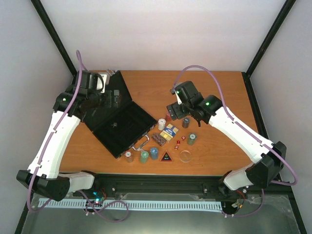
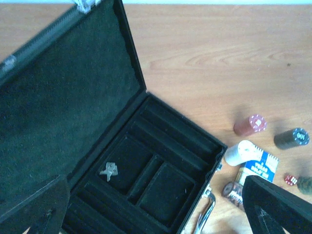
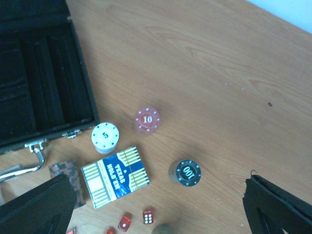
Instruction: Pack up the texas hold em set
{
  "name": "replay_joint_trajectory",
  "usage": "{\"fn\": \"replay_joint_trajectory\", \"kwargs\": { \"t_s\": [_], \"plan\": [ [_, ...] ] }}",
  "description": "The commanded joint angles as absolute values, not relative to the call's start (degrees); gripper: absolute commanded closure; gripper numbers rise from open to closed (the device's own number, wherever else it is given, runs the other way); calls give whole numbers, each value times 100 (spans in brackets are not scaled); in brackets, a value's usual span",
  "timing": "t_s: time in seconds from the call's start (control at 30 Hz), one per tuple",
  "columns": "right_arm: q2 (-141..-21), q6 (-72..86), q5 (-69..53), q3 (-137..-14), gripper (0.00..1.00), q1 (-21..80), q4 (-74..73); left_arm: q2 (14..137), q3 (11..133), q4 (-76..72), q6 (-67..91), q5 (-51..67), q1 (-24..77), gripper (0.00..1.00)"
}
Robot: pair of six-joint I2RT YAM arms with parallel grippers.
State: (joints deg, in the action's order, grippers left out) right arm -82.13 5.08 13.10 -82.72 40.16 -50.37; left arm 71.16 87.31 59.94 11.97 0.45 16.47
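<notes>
The black case (image 1: 119, 126) lies open at the left of the table, its lid (image 2: 58, 97) leaning back and a small key (image 2: 108, 170) in one compartment of its tray (image 2: 168, 190). My left gripper (image 1: 113, 97) hangs open above the case, holding nothing. My right gripper (image 3: 158, 195) is open above the loose pieces: a red chip stack (image 3: 147, 120), a white one (image 3: 105, 137), a black one (image 3: 185, 172), a blue card deck (image 3: 115, 176) and red dice (image 3: 147, 217). Nearer the front lie a black triangle (image 1: 166, 157) and a clear disc (image 1: 185, 156).
More chip stacks stand near the table's front edge: brown-white (image 1: 128, 156), green (image 1: 144, 156), blue (image 1: 154, 153), and another green (image 1: 192, 139) further right. A patterned brown deck (image 1: 158, 139) lies by the case's silver handle (image 3: 24, 168).
</notes>
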Motion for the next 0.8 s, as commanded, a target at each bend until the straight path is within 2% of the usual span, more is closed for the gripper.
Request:
{"fn": "replay_joint_trajectory", "kwargs": {
  "t_s": [0.0,0.37,0.77],
  "plan": [
    [-8161,315,1068,-7968,6,4244,-5009,7045,8498,6302,1236,-26,1679,0],
    [-8850,430,29,-7819,23,4517,-4623,6795,8315,6346,1491,99,1679,0],
    [-9844,692,-173,-7887,36,4509,-4254,6795,8270,6363,1401,129,1678,0]
  ]
}}
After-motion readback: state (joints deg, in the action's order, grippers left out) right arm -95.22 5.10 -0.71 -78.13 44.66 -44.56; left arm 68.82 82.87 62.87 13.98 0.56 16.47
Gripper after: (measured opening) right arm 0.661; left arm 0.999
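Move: The brown chip stack lying on its side is about 11 cm left of the right hand, 5 cm back and 17 cm below. The card box lies roughly 5 cm left and 1 cm back of that hand, the white chip stack 8 cm left and 3 cm ahead, and the black chip stack 3 cm right and 3 cm ahead. From the left hand, the brown stack is about 16 cm right, 6 cm back and 23 cm below. Down and to the left sweeps the right hand, sinking about 11 cm and drawing back slightly early on, from beside the black stack to above the card box and towards the brown stack. Its fingers tip some 15 degrees steeper, turn counter-clockwise and close by about a third, touching nothing. The left hand dips about 3 cm and eases back over the open case, then holds still, fingers wide. ##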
